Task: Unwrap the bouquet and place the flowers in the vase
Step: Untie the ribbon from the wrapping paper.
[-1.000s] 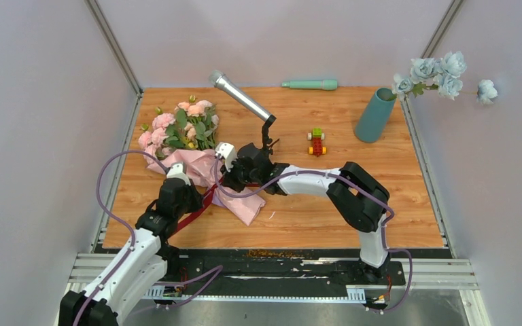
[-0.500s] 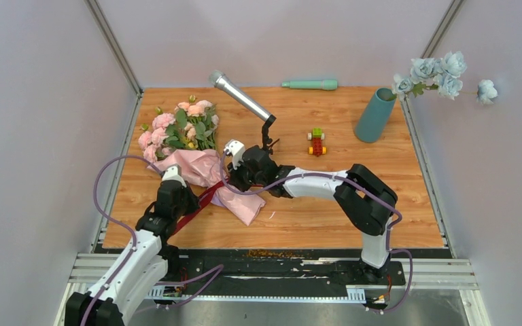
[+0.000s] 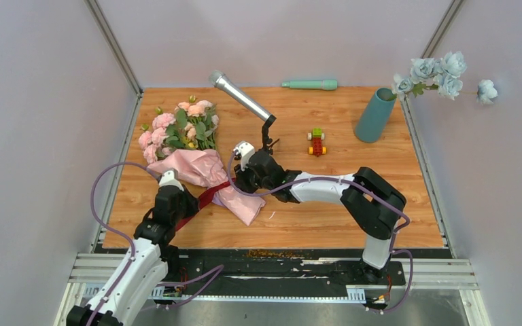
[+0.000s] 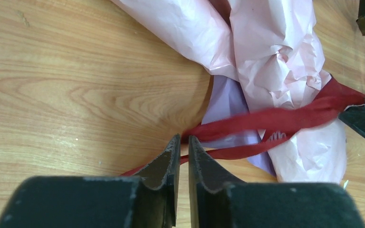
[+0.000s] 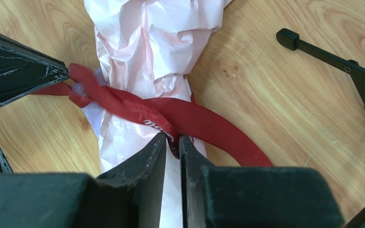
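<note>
The bouquet lies at the table's left, its roses pointing away from me and its pink paper wrap trailing toward the middle. A dark red ribbon crosses the wrap's narrow end and runs between both grippers. My left gripper pinches one ribbon strand at its tips, jaws a thin slit apart. My right gripper nips a fold of the ribbon over the wrap. The teal vase stands at the far right, well away from both arms.
Pale blue flowers stick out of the vase. A silver microphone on a black stand rises just behind my right gripper. A small toy and a mint-green rod lie farther back.
My left gripper has barely moved and my right gripper has shifted right, pulling the ribbon out between them. The bouquet has barely moved.
</note>
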Tool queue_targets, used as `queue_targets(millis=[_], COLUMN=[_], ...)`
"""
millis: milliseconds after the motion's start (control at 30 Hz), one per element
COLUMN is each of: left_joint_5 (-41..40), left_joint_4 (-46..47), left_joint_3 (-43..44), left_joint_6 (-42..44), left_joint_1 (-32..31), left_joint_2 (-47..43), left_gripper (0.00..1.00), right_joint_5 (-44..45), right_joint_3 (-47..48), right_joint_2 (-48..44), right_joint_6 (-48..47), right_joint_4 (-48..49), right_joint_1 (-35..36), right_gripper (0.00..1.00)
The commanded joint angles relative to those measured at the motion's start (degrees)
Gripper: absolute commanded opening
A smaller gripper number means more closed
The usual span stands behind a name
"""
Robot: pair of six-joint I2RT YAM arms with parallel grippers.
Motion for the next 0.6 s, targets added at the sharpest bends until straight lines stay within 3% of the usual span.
queue_targets(millis=[0,233,400,567], left_joint_5=[0.26,5.53,15.48,18.58], left_joint_4=[-1.65,-3.79,0.63,3.92], left_joint_3=[3.23,9.59,11.14,10.93], left_joint_6=[0.15,4.24,8.63,9.46], left_joint_1=[0.35,0.29,0.33,0.16], left_joint_2=[-1.78,-3.36,1.19,5.92], left_gripper=[0.25,0.59,0.69,0.77], right_joint_5=[0.65,-2.20,-5.11,-7.81], right_joint_3=[-0.60,0.51,2.46,7.50], right_joint_2=[-4.46,-6.88,-6.55,-3.06], right_joint_6=[0.60,-2.28,-4.63,-6.92], right_joint_4=[0.74,-2.85,-4.23,-7.36], right_joint_1=[0.03,0.03,-0.02,-0.05], right_gripper=[0.22,0.39,0.49,0.53])
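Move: The loosened crossing of the red ribbon, at the wrapping paper's waist, lies about 8 cm to the right of the left hand, 3 cm ahead and 2 cm below. The flared upper wrap is some 11 cm ahead of the left hand and 1 cm to its left. From the right hand the crossing is about 4 cm left, 1 cm back and 4 cm below; the paper's tail is about 6 cm back and 1 cm right, the tripod 9 cm ahead and 9 cm right. Upward first, the left hand spreads its fingers wide off the ribbon strand, climbs about 7 cm, then swings some 4 cm right towards the ribbon crossing, turning clockwise about 15 degrees and starting to sink at the end. The right hand opens about halfway and rises 3 to 4 cm above the crossing, easing slightly back. ##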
